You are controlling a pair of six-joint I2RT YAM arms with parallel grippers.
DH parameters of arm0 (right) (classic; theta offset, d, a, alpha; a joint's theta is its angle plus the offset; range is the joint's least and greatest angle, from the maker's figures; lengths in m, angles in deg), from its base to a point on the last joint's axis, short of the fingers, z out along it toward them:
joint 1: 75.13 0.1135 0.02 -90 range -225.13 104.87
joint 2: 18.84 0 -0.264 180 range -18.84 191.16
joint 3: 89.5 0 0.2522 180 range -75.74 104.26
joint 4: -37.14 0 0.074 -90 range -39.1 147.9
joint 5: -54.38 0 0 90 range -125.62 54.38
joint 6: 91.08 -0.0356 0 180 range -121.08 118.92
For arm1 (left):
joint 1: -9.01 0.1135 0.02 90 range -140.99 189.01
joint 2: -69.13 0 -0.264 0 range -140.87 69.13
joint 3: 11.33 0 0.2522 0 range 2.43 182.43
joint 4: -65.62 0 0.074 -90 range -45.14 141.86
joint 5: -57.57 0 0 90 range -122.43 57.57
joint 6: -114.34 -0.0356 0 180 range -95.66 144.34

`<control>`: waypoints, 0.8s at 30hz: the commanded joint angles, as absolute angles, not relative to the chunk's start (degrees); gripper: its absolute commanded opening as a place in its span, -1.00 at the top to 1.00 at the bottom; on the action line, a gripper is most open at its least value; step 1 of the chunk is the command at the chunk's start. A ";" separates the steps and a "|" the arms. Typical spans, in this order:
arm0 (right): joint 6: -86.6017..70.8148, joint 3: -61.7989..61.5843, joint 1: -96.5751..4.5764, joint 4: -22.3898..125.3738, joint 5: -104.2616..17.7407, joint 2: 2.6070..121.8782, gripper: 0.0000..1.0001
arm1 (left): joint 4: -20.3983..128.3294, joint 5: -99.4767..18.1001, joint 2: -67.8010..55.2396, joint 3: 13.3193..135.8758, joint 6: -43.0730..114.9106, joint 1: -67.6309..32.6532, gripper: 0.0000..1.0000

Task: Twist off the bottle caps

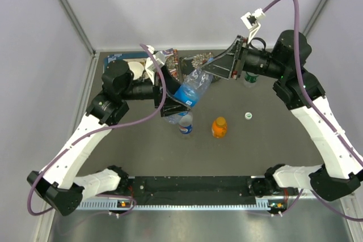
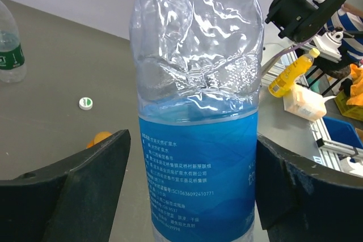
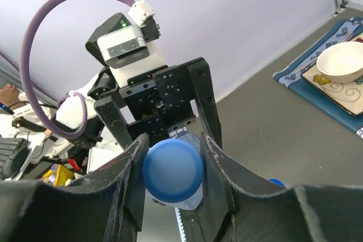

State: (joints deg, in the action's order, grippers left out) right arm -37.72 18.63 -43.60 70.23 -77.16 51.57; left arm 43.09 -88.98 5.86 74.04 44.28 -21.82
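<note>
The blue-tinted bottle (image 1: 190, 90) hangs tilted above the table between both arms. Its blue label (image 2: 198, 157) fills the left wrist view. My left gripper (image 1: 172, 105) stands open around the bottle's body: the right finger (image 2: 289, 196) touches the label, while the left finger (image 2: 96, 185) shows a narrow gap. My right gripper (image 3: 173, 171) is shut on the bottle's blue cap (image 3: 172, 169). On the table stand the blue-red labelled bottle (image 1: 185, 123), the short orange bottle (image 1: 219, 127) and, behind the right arm, the green-labelled bottle (image 2: 10, 49).
A loose white cap (image 1: 248, 115) lies on the table right of the orange bottle. A white bowl (image 3: 340, 63) on a blue placemat (image 1: 122, 59) sits at the back left, with a brown spiky object (image 1: 199, 60) beside it. Grey walls close the back and sides.
</note>
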 commanded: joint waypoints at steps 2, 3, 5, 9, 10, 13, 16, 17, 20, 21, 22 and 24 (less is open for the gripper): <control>-36.15 22.43 -42.34 71.28 -77.11 51.56 1.00 | 41.58 -89.56 5.41 76.43 40.43 -22.54 -0.48; -35.28 22.43 -42.26 72.33 -76.67 51.48 1.00 | 41.14 -88.77 5.49 76.35 40.16 -22.63 -0.40; -34.57 22.26 -42.17 72.87 -75.62 51.12 1.00 | 40.61 -87.80 5.32 76.26 39.46 -22.89 -0.30; -32.46 20.85 -42.25 74.01 -72.28 48.58 0.29 | 39.65 -84.47 6.37 75.29 38.14 -22.89 -0.15; -32.19 20.76 -42.26 74.45 -71.31 48.14 0.11 | 39.47 -83.07 6.72 75.12 37.70 -22.89 -0.14; -32.02 21.11 -42.17 74.80 -68.23 47.08 -0.28 | 39.21 -80.86 7.86 74.24 36.47 -22.98 -0.01; -32.81 22.17 -42.17 75.59 -65.42 46.73 -0.54 | 38.33 -77.61 8.57 73.71 34.89 -23.51 0.07; -33.07 22.34 -42.17 75.85 -63.24 46.47 -0.63 | 37.98 -75.25 8.66 73.53 33.75 -23.86 0.08; -34.12 22.52 -42.17 76.56 -57.97 45.76 -0.67 | 36.92 -69.02 9.71 73.27 30.95 -26.23 0.11; -34.73 22.61 -42.08 76.82 -56.64 45.67 -0.67 | 36.75 -66.55 10.23 73.18 30.06 -27.10 0.11; -35.09 22.70 -42.17 77.09 -55.49 45.59 -0.67 | 36.57 -64.35 10.50 72.83 28.40 -29.20 0.12; -36.05 22.61 -41.99 77.96 -52.42 45.76 -0.63 | 36.48 -57.18 11.29 72.39 26.81 -31.49 0.13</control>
State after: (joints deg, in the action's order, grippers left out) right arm -33.92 20.09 -42.59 77.20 -60.55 46.63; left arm 36.11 -70.53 8.81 73.06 32.37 -27.44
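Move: Between the left hand's open fingers is the blue-labelled bottle, its middle about 3 cm above the hand, 2 cm to its right and 1 cm ahead. The right fingers already pinch its blue cap; from that hand its middle lies some 6 cm below, 4 cm left and 2 cm back. From the left hand, the table's blue-capped bottle stands about 10 cm ahead, 1 cm right and 30 cm below, the orange bottle 10 cm ahead, 16 cm right and 35 cm below. Closing on the lower part of the blue label, the left fingers clamp the bottle's body while that hand sinks about 2 cm, then swings forward a little, turning some 10 degrees counter-clockwise. The right hand keeps its pinch and sinks slightly, then opens wide, lets go of the cap and draws off about 3 cm to its right, rising about 2 cm and turning clockwise. ##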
